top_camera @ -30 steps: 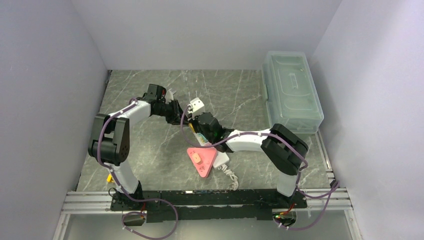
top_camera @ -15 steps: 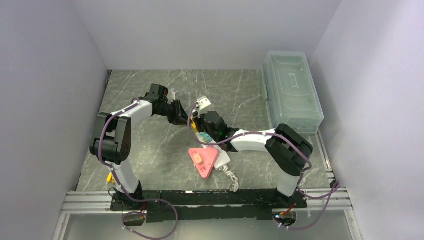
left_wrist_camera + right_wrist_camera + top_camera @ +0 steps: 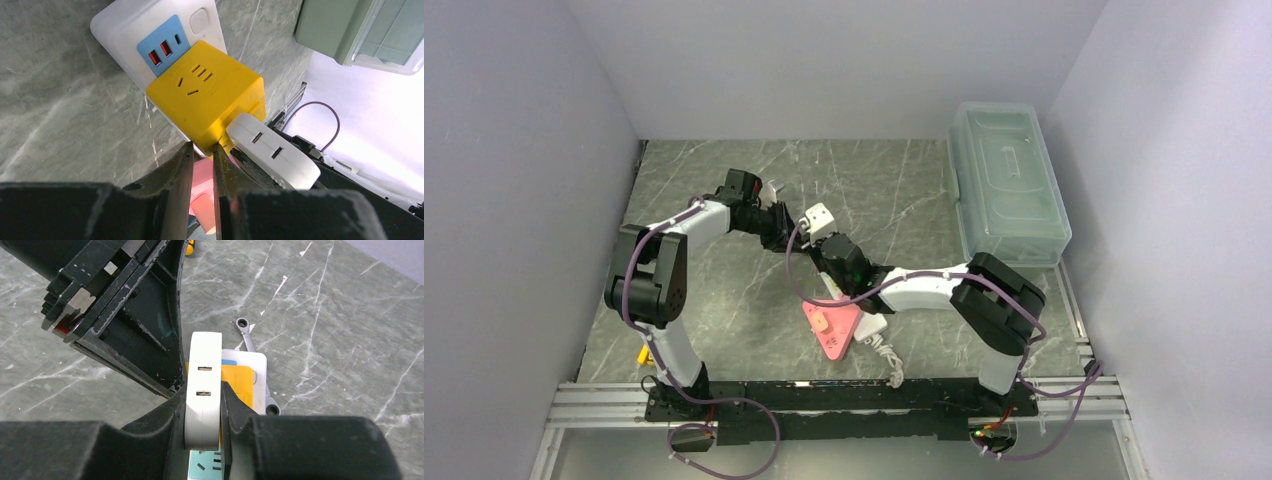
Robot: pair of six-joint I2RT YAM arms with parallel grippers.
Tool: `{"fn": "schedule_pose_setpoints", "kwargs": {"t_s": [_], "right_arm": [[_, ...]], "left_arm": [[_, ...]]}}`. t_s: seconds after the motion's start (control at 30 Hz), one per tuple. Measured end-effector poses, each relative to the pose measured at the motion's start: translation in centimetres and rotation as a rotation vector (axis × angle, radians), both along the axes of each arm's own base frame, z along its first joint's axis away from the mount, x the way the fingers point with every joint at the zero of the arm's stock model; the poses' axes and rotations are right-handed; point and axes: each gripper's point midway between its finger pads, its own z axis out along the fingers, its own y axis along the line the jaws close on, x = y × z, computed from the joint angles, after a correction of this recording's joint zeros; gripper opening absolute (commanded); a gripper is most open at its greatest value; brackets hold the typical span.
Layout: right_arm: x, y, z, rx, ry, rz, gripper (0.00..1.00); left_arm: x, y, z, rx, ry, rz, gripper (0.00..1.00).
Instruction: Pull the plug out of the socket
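The socket [image 3: 117, 25] is a white strip with a blue USB face and a yellow outlet [image 3: 200, 95]; in the top view only its near end [image 3: 871, 324] shows under the right arm. The plug [image 3: 203, 390], a flat white block with two slots, stands against the yellow outlet; its prongs are hidden. My right gripper [image 3: 204, 396] is shut on the plug's flat sides [image 3: 817, 218]. My left gripper [image 3: 201, 150] is shut with a narrow gap, its tips pinching the strip's edge beside the yellow outlet [image 3: 776, 228].
A pink triangular piece [image 3: 829, 325] lies by the strip's near end, with a coiled white cord [image 3: 886, 352] trailing toward the arm bases. A grey wrench [image 3: 245, 332] sticks out from under the strip. A clear lidded bin [image 3: 1009, 185] stands at back right.
The right gripper swung the plug to the right and then back left and slightly nearer. The left gripper stayed in place by the strip's far end.
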Motion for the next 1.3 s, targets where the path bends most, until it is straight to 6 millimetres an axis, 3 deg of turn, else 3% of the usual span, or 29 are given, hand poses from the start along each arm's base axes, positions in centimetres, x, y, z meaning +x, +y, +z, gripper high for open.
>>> {"fn": "schedule_pose_setpoints", "kwargs": {"t_s": [0.17,0.37,0.47,0.6,0.7,0.8,0.97,1.1,1.17,1.3], "right_arm": [[-0.1,0.0,0.0,-0.005,-0.008,-0.005,0.0],[0.2,-0.2,0.2,0.032,0.022,-0.009,0.0],[0.5,-0.8,0.2,0.069,0.063,-0.001,0.0],[1.0,-1.4,0.1,0.124,0.126,0.025,0.0],[1.4,-2.3,0.0,0.175,0.167,0.038,0.0],[1.3,-3.5,0.0,0.218,0.188,0.048,0.0],[0.2,-5.2,0.4,0.247,0.188,0.058,0.0],[-0.8,-5.6,2.0,0.281,0.161,0.086,0.0],[-1.3,-5.6,3.0,0.307,0.143,0.106,0.0],[-1.7,-5.6,4.8,0.354,0.11,0.127,0.0]], "left_arm": [[-0.1,0.0,0.0,-0.003,0.005,-0.003,0.28],[0.1,0.7,-0.4,0.053,-0.03,0.002,0.57],[0.5,2.0,0.0,0.153,-0.125,0.02,0.65],[1.1,4.1,2.9,0.258,-0.314,0.056,0.69],[1.2,4.6,5.7,0.287,-0.458,0.064,0.75],[1.3,3.9,6.5,0.267,-0.507,0.051,0.77],[1.3,1.9,3.6,0.185,-0.41,-0.008,0.82],[0.5,0.7,1.8,0.103,-0.318,-0.044,0.83],[0.1,0.1,2.0,0.057,-0.299,-0.055,0.92],[0.1,-0.5,2.8,0.006,-0.299,-0.06,0.91]]}}
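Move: The right hand still holds the white plug, which sits on the yellow block about 4 cm below that hand. From the left hand the yellow block's middle is some 3 cm to the right, 1 cm back and 1 cm lower. The teal adapter lies about 5 cm back and 5 cm right of the right hand, 7 cm down; the pink triangular socket about 16 cm back, 5 cm right and 9 cm down. Right hand, gripping the plug, draws 5 cm right, then lifts 5; left opens, hops up, redescends beside the block. ##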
